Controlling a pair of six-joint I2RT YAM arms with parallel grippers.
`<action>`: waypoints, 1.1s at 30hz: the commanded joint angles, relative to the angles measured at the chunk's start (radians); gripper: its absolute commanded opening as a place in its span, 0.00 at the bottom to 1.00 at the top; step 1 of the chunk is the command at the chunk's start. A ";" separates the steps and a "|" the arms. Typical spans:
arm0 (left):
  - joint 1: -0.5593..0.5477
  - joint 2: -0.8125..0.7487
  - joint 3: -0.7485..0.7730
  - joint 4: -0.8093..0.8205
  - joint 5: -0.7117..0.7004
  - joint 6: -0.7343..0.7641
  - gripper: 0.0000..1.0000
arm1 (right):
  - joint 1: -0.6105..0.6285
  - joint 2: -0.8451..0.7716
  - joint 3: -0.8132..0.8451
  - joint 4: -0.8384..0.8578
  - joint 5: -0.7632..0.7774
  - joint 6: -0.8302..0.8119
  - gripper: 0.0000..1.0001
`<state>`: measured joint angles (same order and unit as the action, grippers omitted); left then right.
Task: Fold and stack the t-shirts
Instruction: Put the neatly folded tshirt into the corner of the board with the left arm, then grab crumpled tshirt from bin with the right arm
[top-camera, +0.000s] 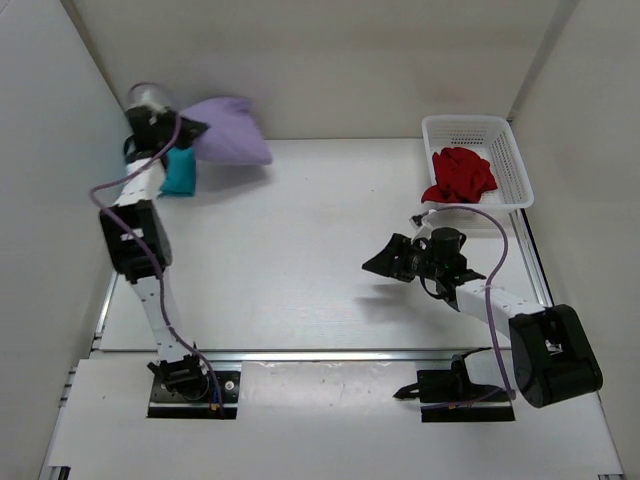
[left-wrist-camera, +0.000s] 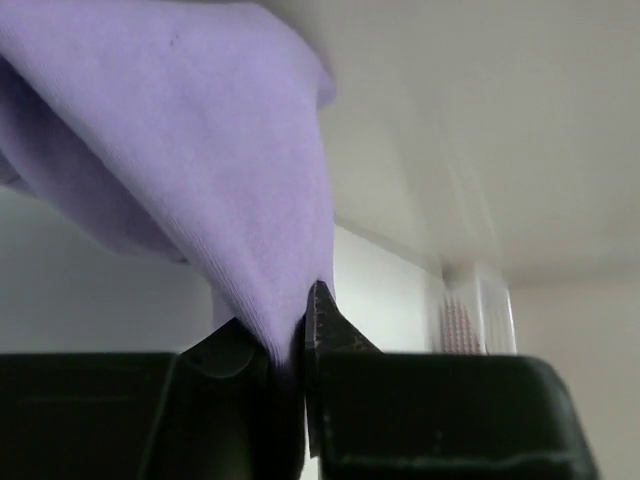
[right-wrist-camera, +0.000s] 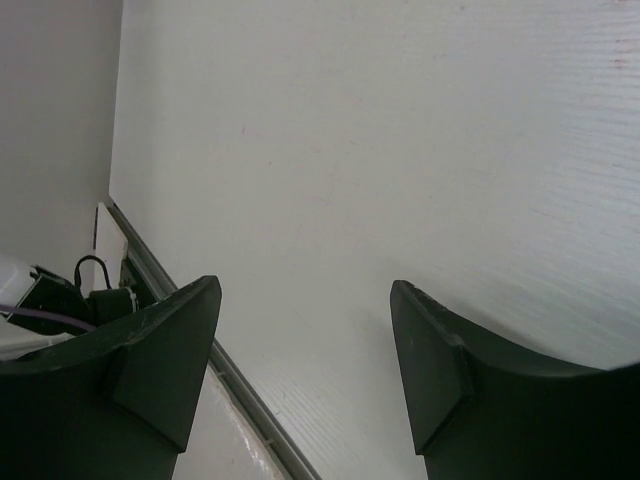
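At the back left, my left gripper (top-camera: 192, 130) is shut on the lavender t-shirt (top-camera: 232, 131), which bulges out to its right above the table. In the left wrist view the lavender t-shirt (left-wrist-camera: 200, 150) is pinched between the black fingers (left-wrist-camera: 335, 335). A teal t-shirt (top-camera: 181, 172) lies folded below it, beside the left arm. The red t-shirt (top-camera: 460, 175) sits crumpled in the white mesh basket (top-camera: 510, 150) at the back right. My right gripper (top-camera: 378, 262) hovers open over the table's middle right; in the right wrist view the right gripper (right-wrist-camera: 305, 300) holds nothing.
White walls close in the table on the left, back and right. A metal rail (top-camera: 300, 353) runs along the near edge. The basket (left-wrist-camera: 470, 315) shows blurred in the left wrist view.
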<state>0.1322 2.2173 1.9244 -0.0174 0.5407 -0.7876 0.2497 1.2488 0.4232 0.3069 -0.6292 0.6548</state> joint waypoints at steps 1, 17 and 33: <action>0.156 -0.192 -0.306 0.160 -0.050 -0.072 0.20 | 0.032 0.014 0.029 0.049 -0.029 -0.017 0.67; 0.371 -0.568 -0.979 0.223 -0.287 -0.193 0.98 | 0.128 -0.028 0.048 -0.025 0.016 -0.063 0.70; -0.662 -0.898 -1.208 0.262 -0.490 0.082 0.99 | 0.073 0.139 0.488 -0.265 0.453 -0.175 0.00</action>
<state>-0.3916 1.3457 0.7479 0.2237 0.0628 -0.7765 0.4198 1.3720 0.8333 0.0879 -0.3153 0.5396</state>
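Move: The folded teal t-shirt, on which the held purple one is to go, lies in the board's far left corner, its middle about 22 cm to the left of the left hand, 4 cm nearer the base and some 20 cm below. The corner itself is about 28 cm left and 5 cm farther out, down at table height. From the right hand the teal shirt lies roughly 62 cm left, 32 cm ahead and 9 cm lower. The purple t-shirt, still pinched at 0 and swung out to the hand's right, is swept by the left hand quickly left about 20 cm, back and down 14 or so, turning counter-clockwise, and let go over the teal one as the fingers spring wide. The open hand then lifts a few centimetres and swings far right and back, turning clockwise. The right hand eases back-left, then shuts empty while moving forward and up. ##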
